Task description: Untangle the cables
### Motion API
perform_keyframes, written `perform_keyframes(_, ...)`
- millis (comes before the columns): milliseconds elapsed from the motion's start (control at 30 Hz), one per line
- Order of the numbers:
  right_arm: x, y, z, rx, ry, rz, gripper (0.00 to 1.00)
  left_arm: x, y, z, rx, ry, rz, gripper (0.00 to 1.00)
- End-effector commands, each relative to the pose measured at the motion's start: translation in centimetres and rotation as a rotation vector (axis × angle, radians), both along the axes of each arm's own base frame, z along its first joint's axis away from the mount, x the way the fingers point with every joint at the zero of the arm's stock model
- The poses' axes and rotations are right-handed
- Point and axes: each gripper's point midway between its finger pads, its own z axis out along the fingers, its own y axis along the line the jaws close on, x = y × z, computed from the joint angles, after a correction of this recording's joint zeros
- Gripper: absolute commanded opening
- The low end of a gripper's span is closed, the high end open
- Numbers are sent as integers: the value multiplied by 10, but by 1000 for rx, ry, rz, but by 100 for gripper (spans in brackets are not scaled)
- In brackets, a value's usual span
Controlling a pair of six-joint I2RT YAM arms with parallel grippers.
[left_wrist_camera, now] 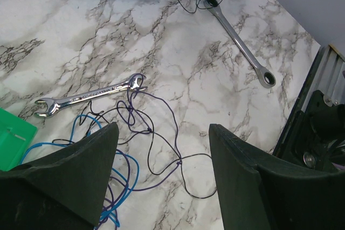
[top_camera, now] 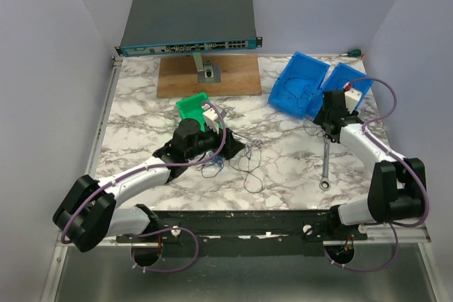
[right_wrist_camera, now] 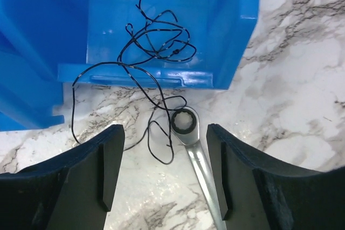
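A loose tangle of thin blue and dark cables point(top_camera: 241, 159) lies on the marble table just right of my left gripper point(top_camera: 232, 148). In the left wrist view the blue cable point(left_wrist_camera: 110, 184) curls by the left finger, and dark purple and black strands point(left_wrist_camera: 161, 149) cross between the open jaws of the left gripper point(left_wrist_camera: 163, 130), which hold nothing. A separate black cable point(right_wrist_camera: 159, 41) sits coiled in a blue bin point(right_wrist_camera: 226, 20), its tail trailing out over the table. My right gripper point(right_wrist_camera: 164, 133) hovers open above that tail, a little way from the bin point(top_camera: 299, 84).
One silver wrench point(left_wrist_camera: 89, 96) lies among the cable strands. A second wrench point(right_wrist_camera: 194, 149) lies under my right gripper point(top_camera: 318, 131), also seen as the wrench point(top_camera: 325, 164) near the table's right side. A green bin point(top_camera: 192, 107), another blue bin point(top_camera: 348, 81) and a network switch point(top_camera: 187, 22) on a wooden board point(top_camera: 209, 76) stand behind.
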Motion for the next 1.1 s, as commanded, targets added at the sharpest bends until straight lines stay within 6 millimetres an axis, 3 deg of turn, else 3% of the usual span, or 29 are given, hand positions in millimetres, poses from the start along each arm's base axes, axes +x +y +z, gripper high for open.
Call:
perform_keyframes(0,15,11,-15,48,-20,26,66,0,-3,6,-5,-15,-11,70)
perform_keyframes(67,18,14,-23,64,-5,33,51,1,-2,6,-2,-18,-8,70)
perform_keyframes(167,21,17,-22,80,-11,34,5,2,-2,5,1,-19,-2,70)
perform_keyframes(200,22,17,-18,82,-17,32,1,1,-2,5,2,-19,-4,70)
perform_keyframes(300,24,15,3,79,-57,24,1,2,-2,5,4,-18,-4,70)
perform_keyframes(500,41,-2,71,40,-192,-12,1,2,-3,3,8,-12,-6,70)
perform_keyframes(700,63,-36,103,-11,-231,-92,1,2,-2,3,10,-13,-3,70)
perform_keyframes(833,79,-49,95,-42,-217,-152,1,2,-2,3,10,-14,-3,70)
perform_keyframes(867,81,-60,87,-46,-210,-185,1,2,-2,3,10,-14,-3,70)
perform_keyframes(1067,106,-61,26,-19,-131,-242,1,3,-2,1,15,-12,-1,70)
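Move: The right hand goes for the black cable's tail, its loop lying on the table some 3 cm below the open fingertips, about 1 cm ahead and 1 cm left. The wrench's ring end is roughly 2 cm ahead and 2 cm to the right, at table height. The right blue bin's middle lies about 11 cm ahead and 6 cm right, the left bin's about 15 cm ahead and 8 cm left. From the left hand, that tail lies roughly 27 cm right, 4 cm ahead, 10 cm lower. The right fingers shut on the black cable's loose loop beside the wrench's ring end, after a dip of about 3 cm with a touch forward and left. Keeping the pinch, the hand swings up some 14 cm, forward and to the right over the right blue bin's near wall, fingers tipping up on the way, then sinks about 6 cm towards the bin floor. ##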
